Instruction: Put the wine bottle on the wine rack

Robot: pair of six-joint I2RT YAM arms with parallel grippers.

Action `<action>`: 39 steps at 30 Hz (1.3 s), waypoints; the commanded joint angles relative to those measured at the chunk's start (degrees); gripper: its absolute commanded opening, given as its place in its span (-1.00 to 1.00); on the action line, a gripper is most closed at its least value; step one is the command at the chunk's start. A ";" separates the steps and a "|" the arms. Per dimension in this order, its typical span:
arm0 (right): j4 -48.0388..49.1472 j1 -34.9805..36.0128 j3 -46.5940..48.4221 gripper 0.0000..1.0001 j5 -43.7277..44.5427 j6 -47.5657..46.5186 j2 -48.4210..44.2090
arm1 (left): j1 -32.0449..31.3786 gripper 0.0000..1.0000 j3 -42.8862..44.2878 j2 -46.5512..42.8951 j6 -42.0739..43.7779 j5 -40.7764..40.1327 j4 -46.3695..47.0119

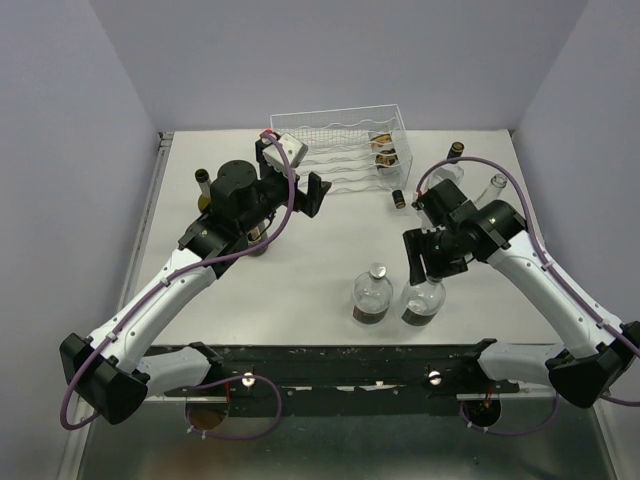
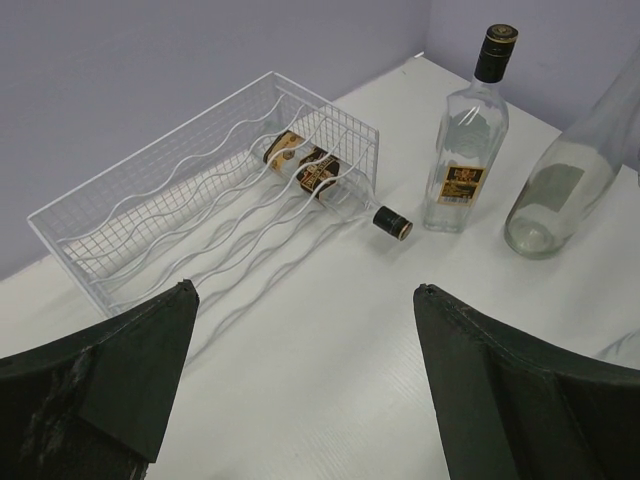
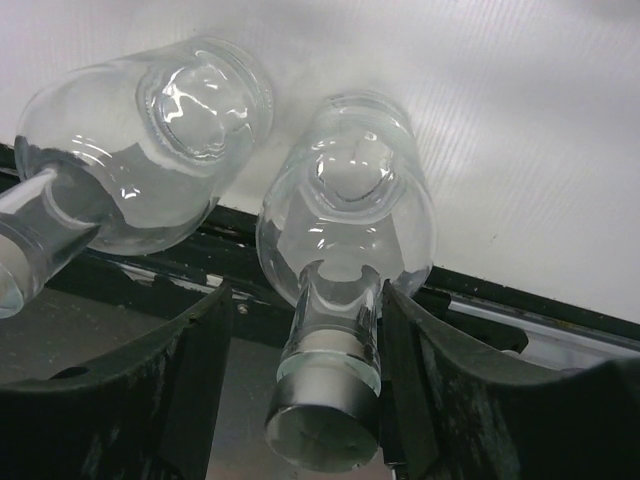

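A round-bellied clear wine bottle (image 1: 423,300) with a metal cap stands near the table's front edge. My right gripper (image 1: 425,272) straddles its neck (image 3: 335,310). The right finger touches the glass, while a gap shows on the left side, so the jaws stand open. The white wire wine rack (image 1: 335,140) lies at the back of the table and holds one labelled bottle (image 2: 310,170) at its right end. My left gripper (image 2: 302,288) hangs wide open over bare table just in front of the wine rack (image 2: 190,215), holding nothing.
A second round clear bottle (image 1: 372,297) stands just left of the straddled one. A tall square bottle with a black cap (image 2: 463,140) and a clear bottle (image 2: 565,170) stand right of the rack. A dark bottle (image 1: 203,186) stands behind the left arm.
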 commanded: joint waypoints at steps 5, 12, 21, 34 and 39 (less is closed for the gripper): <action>-21.82 0.37 -2.50 0.05 -2.25 1.72 -3.68 | 0.18 0.98 -0.19 0.27 0.71 -1.24 0.46; -21.82 0.37 -1.10 -0.67 -1.11 1.98 -2.19 | 0.18 0.98 0.16 0.36 0.80 -1.68 0.37; -18.13 -0.15 9.43 -0.99 6.36 5.23 2.03 | 0.35 0.99 -0.02 -0.35 0.09 -1.85 -0.24; 7.51 -5.34 11.23 -0.99 2.07 9.01 0.98 | 0.27 0.99 -0.37 0.79 -4.91 -1.50 -2.53; 22.72 -6.83 4.10 -0.99 -2.84 13.05 1.15 | 0.27 0.98 -0.90 2.29 -7.46 -1.15 -3.23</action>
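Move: The upright silver-capped wine bottle is directly under the right hand, its cap about 1 cm back and its middle some 8 cm below. A matching bottle stands about 12 cm left of it, level with it. A tall clear bottle is roughly 17 cm ahead and 10 cm right of the hand; the rack's middle lies some 34 cm ahead and 20 cm left. From the left hand, the silver-capped bottle is about 16 cm back, 27 cm right and 24 cm below. Ease the right gripper back about 1 cm and close the fingers so they pinch the silver-capped bottle by its neck. Keeping that hold, carry it forward towards the rack while lifting about 5 cm, then let the hand sink some 2 cm as it goes on forward, to finish nearly 6 cm farther out; turn the wrist roughly 15 degrees clockwise on the way. ##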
